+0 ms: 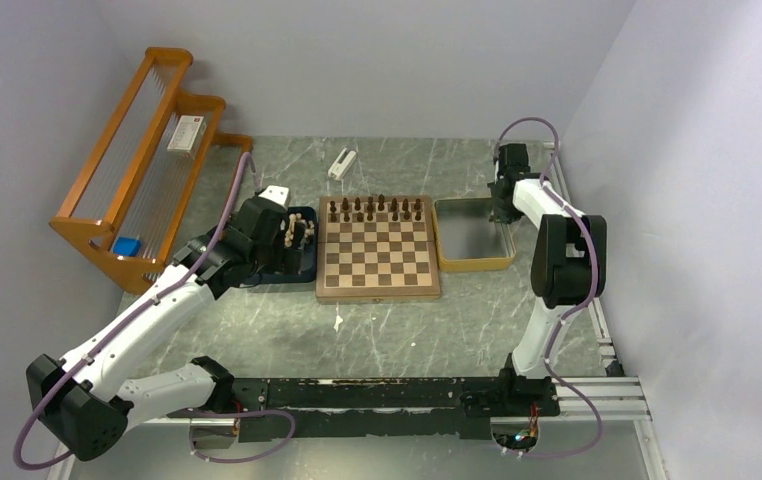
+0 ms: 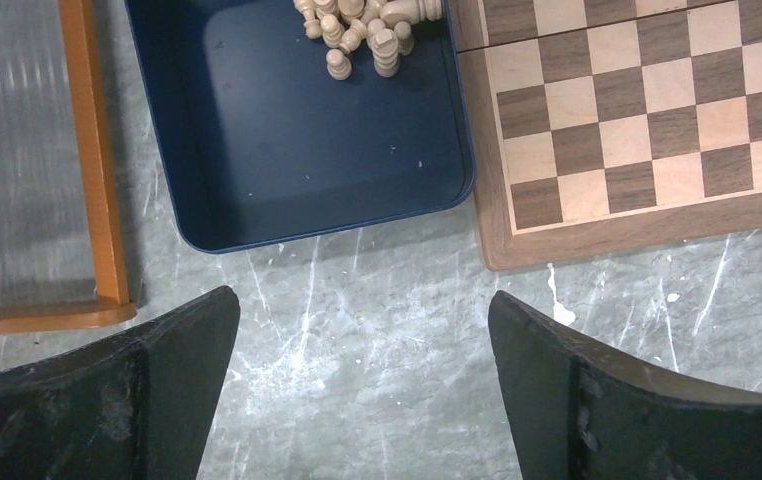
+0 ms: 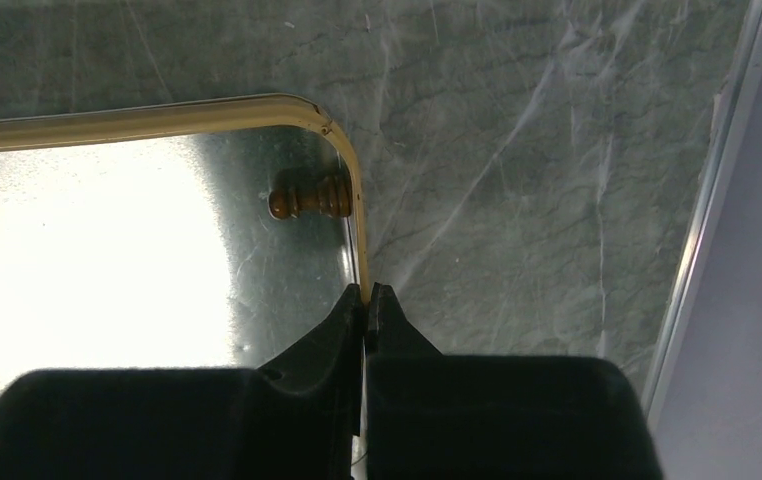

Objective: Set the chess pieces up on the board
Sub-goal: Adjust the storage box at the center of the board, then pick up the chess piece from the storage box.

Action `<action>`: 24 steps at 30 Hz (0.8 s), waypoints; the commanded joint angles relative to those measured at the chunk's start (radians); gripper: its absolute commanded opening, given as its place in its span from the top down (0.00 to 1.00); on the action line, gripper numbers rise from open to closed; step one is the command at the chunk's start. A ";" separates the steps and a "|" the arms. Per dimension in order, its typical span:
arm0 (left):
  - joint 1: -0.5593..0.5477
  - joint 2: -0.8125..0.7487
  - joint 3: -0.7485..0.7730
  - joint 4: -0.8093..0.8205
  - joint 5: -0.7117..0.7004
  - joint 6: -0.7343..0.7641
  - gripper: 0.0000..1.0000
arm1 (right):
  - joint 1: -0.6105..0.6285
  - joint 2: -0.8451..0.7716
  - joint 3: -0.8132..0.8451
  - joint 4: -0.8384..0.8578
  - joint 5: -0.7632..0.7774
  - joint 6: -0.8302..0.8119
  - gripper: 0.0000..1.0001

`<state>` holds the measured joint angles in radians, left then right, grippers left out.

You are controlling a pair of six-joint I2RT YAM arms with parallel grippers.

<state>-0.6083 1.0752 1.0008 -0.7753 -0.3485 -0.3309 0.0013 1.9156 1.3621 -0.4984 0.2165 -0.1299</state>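
The board (image 1: 378,262) lies mid-table; its near left corner (image 2: 647,110) shows in the left wrist view. Dark chess pieces (image 1: 377,209) stand in its two far rows. Pale chess pieces (image 2: 367,25) are heaped at the far end of a dark blue tray (image 2: 307,140) left of the board. My left gripper (image 2: 362,300) hangs open over bare table just in front of that tray, holding nothing. One dark piece (image 3: 309,196) lies on its side in a corner of the yellow tray (image 3: 157,118). My right gripper (image 3: 367,290) is shut on that tray's thin rim.
An orange wooden rack (image 1: 137,170) stands at the left, holding a white box (image 1: 186,133) and a blue item (image 1: 126,245). A small white object (image 1: 342,163) lies behind the board. A metal rail (image 3: 707,230) runs along the table's right edge.
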 commanded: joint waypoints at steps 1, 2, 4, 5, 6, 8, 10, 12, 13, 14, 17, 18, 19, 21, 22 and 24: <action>0.008 -0.011 0.006 0.006 -0.005 0.018 0.01 | 0.017 0.025 0.057 0.003 0.017 0.063 0.93; 0.007 -0.012 0.005 0.011 -0.004 0.021 0.01 | 0.018 0.030 0.066 -0.002 0.020 0.073 0.88; 0.007 -0.015 0.004 0.023 -0.006 0.031 0.01 | 0.018 0.030 0.084 -0.016 0.024 0.082 0.78; 0.007 -0.015 0.006 0.025 -0.009 0.033 0.01 | 0.018 0.026 0.090 -0.027 0.026 0.083 0.73; 0.007 -0.015 0.009 0.024 -0.011 0.034 0.01 | 0.019 0.020 0.095 -0.032 0.029 0.084 0.68; 0.007 -0.015 0.009 0.021 -0.014 0.036 0.01 | 0.019 0.000 0.100 -0.040 0.032 0.078 0.62; 0.007 -0.021 0.002 0.020 -0.011 0.036 0.01 | 0.018 -0.021 0.109 -0.052 0.036 0.060 0.60; 0.008 -0.030 -0.009 0.027 -0.007 0.033 0.01 | 0.018 -0.040 0.117 -0.062 0.023 0.036 0.60; 0.007 -0.035 -0.014 0.031 -0.005 0.032 0.01 | 0.021 -0.054 0.112 -0.057 0.018 0.015 0.60; 0.007 -0.040 -0.017 0.034 -0.002 0.030 0.01 | 0.029 -0.068 0.102 -0.047 0.023 -0.001 0.60; 0.008 -0.046 -0.019 0.046 0.020 0.040 0.01 | 0.055 -0.099 0.073 -0.015 -0.002 -0.085 0.61; 0.007 -0.046 -0.018 0.052 0.028 0.048 0.01 | 0.072 -0.103 0.062 -0.010 0.016 -0.122 0.62; 0.007 -0.046 -0.016 0.057 0.034 0.059 0.01 | 0.098 -0.105 0.046 0.000 0.051 -0.161 0.62; 0.007 -0.045 -0.003 0.054 0.028 0.074 0.01 | 0.154 -0.107 0.008 0.026 0.118 -0.262 0.62; 0.007 -0.046 0.003 0.051 0.022 0.075 0.01 | 0.184 -0.107 -0.010 0.039 0.140 -0.328 0.63; 0.007 -0.048 0.015 0.049 0.026 0.077 0.01 | 0.231 -0.104 -0.056 0.080 0.201 -0.445 0.64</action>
<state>-0.6071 1.0451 0.9886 -0.7506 -0.3355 -0.2829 0.1394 1.8118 1.3891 -0.4801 0.3000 -0.3119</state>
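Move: At the near-closed tips of the right fingers is the right rim of the yellow storage box, whose middle lies about 9 cm to the left, 2 cm back and 3 cm lower. One dark pawn lies inside its far right corner, some 5 cm ahead of the hand, 2 cm left and 3 cm down; the chessboard's middle is roughly 31 cm left, 7 cm back and 3 cm down. From the left hand, the storage box is about 47 cm right, 14 cm ahead and 16 cm below. Letting go of the storage box's right rim, the right fingers spread to a little under half open as the hand eases forward 1.5 cm or so and begins to lift. It then climbs faster, to about 6 cm up, and swings some 4 cm left over the box, turning roughly 15 degrees counter-clockwise and tipping the fingers slightly outward. ##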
